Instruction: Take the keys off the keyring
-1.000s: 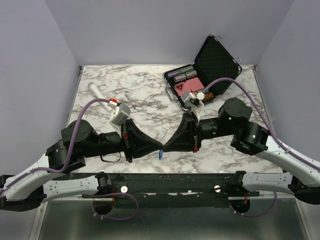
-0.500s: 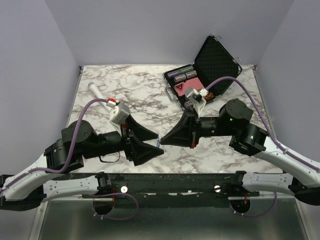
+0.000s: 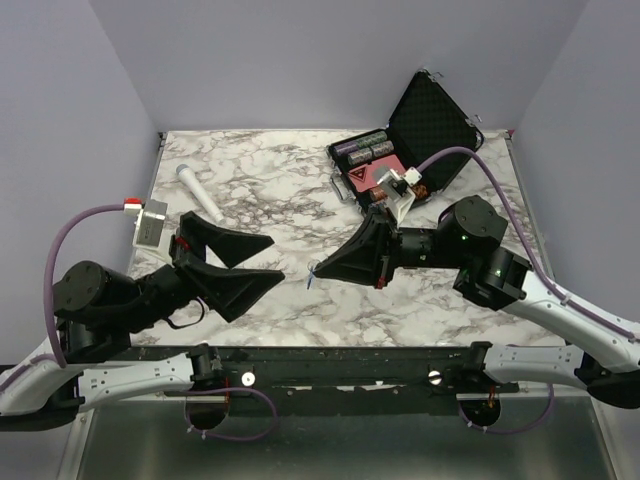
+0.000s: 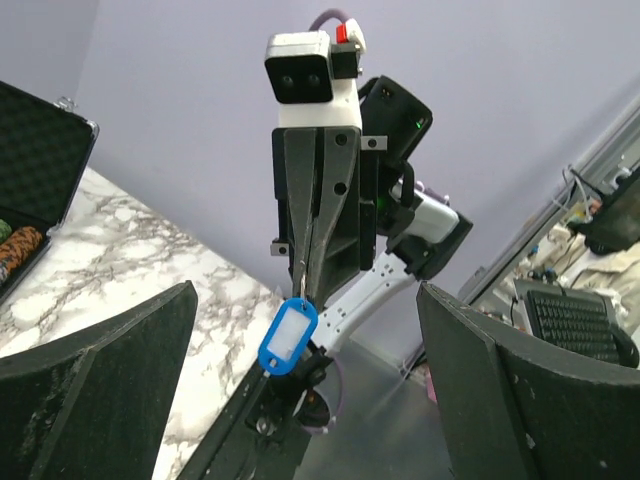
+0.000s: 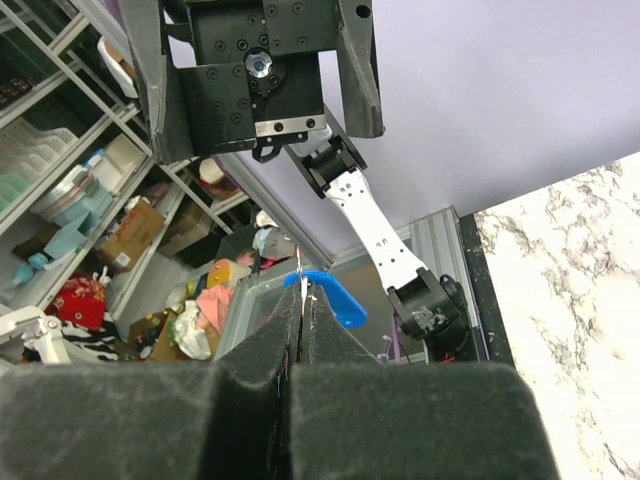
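Note:
My right gripper (image 3: 314,270) is shut on the thin metal ring of the keyring, held above the middle of the table. The bright-blue tag (image 3: 310,284) hangs just below its tips. In the left wrist view the tag (image 4: 288,336) dangles from the closed right gripper (image 4: 308,278). In the right wrist view the tag (image 5: 336,300) sits just behind the shut right gripper (image 5: 301,302), and a metal sliver sticks up between the fingers. I cannot tell a key apart from the ring. My left gripper (image 3: 277,258) is wide open and empty, to the left of the tag; its fingers (image 4: 110,390) frame the left wrist view.
A white microphone (image 3: 200,193) lies at the back left of the marble table (image 3: 280,190). An open black case (image 3: 430,120) with batteries and a red card stands at the back right, behind the right arm.
The two grippers met at the tag a second ago. The left gripper has since opened, let go and drawn back to the left. The right gripper keeps the keyring and has shifted slightly left and away.

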`<state>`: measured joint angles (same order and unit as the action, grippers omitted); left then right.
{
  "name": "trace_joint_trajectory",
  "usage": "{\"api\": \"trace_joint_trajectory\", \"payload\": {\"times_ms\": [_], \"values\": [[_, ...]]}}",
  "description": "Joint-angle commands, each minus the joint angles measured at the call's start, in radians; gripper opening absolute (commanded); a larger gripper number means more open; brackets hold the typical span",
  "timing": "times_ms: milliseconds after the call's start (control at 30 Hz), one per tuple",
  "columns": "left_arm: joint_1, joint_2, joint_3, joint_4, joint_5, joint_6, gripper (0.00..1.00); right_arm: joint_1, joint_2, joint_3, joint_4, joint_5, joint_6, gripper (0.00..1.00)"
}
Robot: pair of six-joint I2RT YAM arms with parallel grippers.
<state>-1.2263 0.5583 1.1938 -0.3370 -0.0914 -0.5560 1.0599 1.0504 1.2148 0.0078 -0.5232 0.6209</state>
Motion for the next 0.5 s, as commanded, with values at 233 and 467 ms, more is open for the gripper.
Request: {"api": "trace_joint_trajectory", "payload": {"times_ms": [233,467], "values": [[-0.006,0.029,-0.083,0.197,-0.064,-0.061,0.84,-0.003,0.045,0.052,0.129,0.005,0.042,0.01],[-0.006,0.081,-0.076,0.237,-0.059,-0.059,0.60,-0.003,0.054,0.055,0.144,0.003,0.048,0.00]]}}
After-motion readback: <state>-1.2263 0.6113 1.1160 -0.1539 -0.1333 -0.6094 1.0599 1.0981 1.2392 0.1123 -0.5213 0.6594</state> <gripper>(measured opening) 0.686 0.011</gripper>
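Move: The right gripper, shut, holds the small metal keyring at its fingertips, about 1 cm to the left of its hand point and level with it. The blue tag hangs about 2 cm below and 1 cm back of that hand point, and about 1 cm to its left. From the open left hand the ring lies roughly 6 cm to the right, 1 cm back and 3 cm lower. The tag is also some 6 cm to the right, 2 cm back and 5 cm below. Rightward and a little forward, the left hand closes in on the keyring, about 3 cm in all after a brief start forward; its wide-open fingers narrow by about a third. The right hand, keeping its pinch on the ring, rises about 2 cm and comes about 1 cm left to meet it. No touch by the left fingers can be made out. ##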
